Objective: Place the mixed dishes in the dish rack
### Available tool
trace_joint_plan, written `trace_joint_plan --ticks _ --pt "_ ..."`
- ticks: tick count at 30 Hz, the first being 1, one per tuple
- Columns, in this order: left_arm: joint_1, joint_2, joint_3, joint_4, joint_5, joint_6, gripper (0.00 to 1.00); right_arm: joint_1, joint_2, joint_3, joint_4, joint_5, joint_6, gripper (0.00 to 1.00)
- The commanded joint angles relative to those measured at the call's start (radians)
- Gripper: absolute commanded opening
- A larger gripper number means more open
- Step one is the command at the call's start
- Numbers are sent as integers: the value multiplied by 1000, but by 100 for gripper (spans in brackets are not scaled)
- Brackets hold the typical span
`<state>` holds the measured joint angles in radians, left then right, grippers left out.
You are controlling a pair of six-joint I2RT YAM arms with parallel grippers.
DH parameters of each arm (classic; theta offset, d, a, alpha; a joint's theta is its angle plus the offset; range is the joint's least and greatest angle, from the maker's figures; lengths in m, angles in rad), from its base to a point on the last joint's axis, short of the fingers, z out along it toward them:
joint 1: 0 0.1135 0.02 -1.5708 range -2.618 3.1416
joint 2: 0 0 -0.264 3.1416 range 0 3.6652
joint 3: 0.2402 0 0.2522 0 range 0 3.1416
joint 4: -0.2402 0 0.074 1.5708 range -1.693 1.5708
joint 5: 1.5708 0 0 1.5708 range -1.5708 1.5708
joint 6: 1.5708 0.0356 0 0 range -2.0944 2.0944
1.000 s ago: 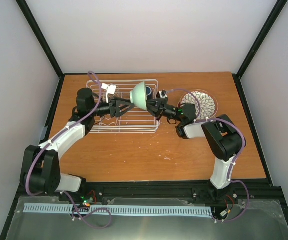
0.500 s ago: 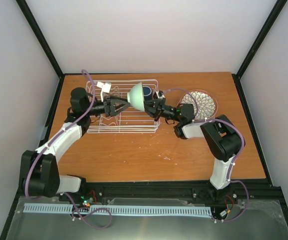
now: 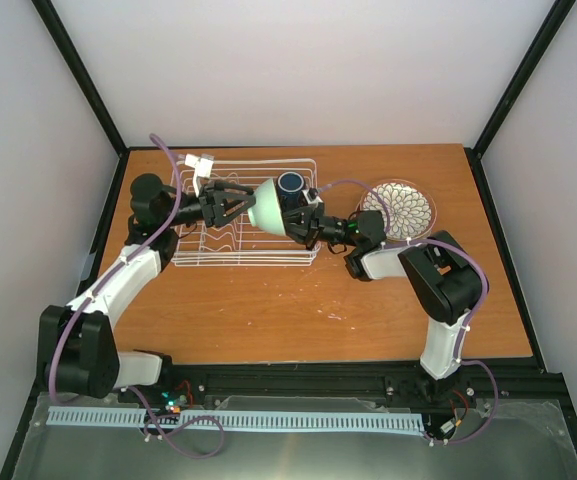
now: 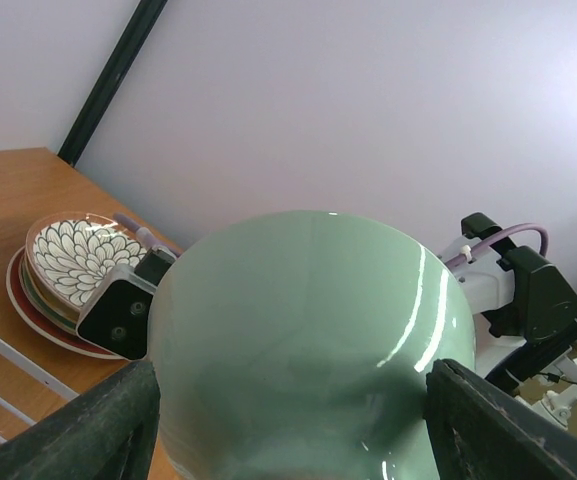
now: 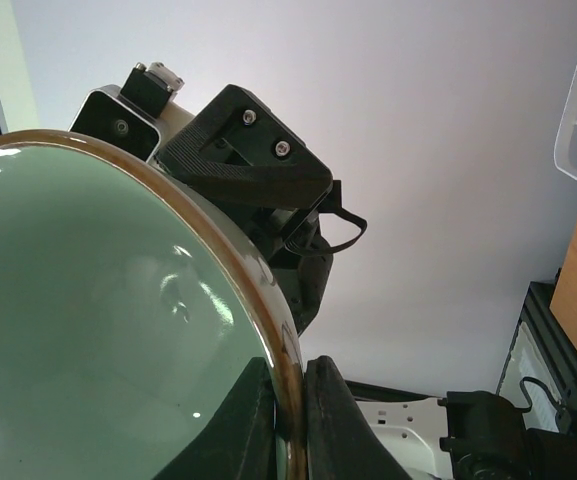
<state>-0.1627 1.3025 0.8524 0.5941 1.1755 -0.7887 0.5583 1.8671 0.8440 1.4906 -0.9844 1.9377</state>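
The mint-green bowl (image 3: 268, 208) hangs tilted over the white wire dish rack (image 3: 200, 252), its foot toward the left. My right gripper (image 3: 298, 222) is shut on its brown rim (image 5: 268, 330), one finger inside and one outside. My left gripper (image 3: 238, 206) has its fingers (image 4: 88, 430) against both sides of the bowl's outer wall (image 4: 308, 320). The dark blue mug (image 3: 290, 183) stands in the rack's right end. The white petal-pattern bowl (image 3: 398, 208) sits on stacked plates right of the rack; the red plate's rim (image 4: 30, 312) shows beneath.
The rack's wavy dividers (image 3: 216, 232) lie under my left gripper. The stack stands close to my right arm's wrist (image 3: 368, 232). Bare wooden table (image 3: 298, 300) lies in front of the rack. Black frame posts (image 3: 78, 75) and white walls bound the back.
The bowl and both grippers have moved left over the rack together. The blue mug, partly hidden behind the bowl before, now shows more.
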Motion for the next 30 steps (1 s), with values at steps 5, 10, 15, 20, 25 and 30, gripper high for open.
trace_joint_plan --ticks 5,10,15,20,25,30 --pt "6 -38 -3 -9 5 -5 74 14 -1 39 186 27 -20 3" --pt "6 -68 -3 -72 -7 29 73 10 13 80 181 41 -18 3" --pt "6 -87 -17 -95 -15 35 73 -6 11 95 173 51 -26 3" --pt "6 -75 -20 -97 -22 42 71 -8 6 100 176 55 -21 3" --pt "6 -65 -32 -60 -20 21 62 -8 7 112 176 57 -16 3" --pt "6 -54 -33 -40 -18 7 43 -8 16 114 176 63 -16 3"
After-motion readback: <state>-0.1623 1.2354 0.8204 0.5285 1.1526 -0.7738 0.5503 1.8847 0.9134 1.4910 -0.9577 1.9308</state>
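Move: My right hand already pinches the green bowl by its lower rim; the bowl's middle is about 6 cm above that hand, 3 cm to its left and 2 cm ahead. From my open left hand the bowl lies roughly 5 cm to the right, 2 cm back and 2 cm lower, its foot facing those fingers. The mug in the rack stands about 15 cm ahead of my left hand, 8 cm to its right and 25 cm below. I lift the bowl about 2 cm with my right hand and bring it some 1.5 cm forward, keeping the rim pinched, so its foot comes up between my left fingertips. My left hand eases about 1 cm back, still pointing right at the bowl, then holds there and starts closing from wide, its fingertips coming onto the two sides of the foot. ##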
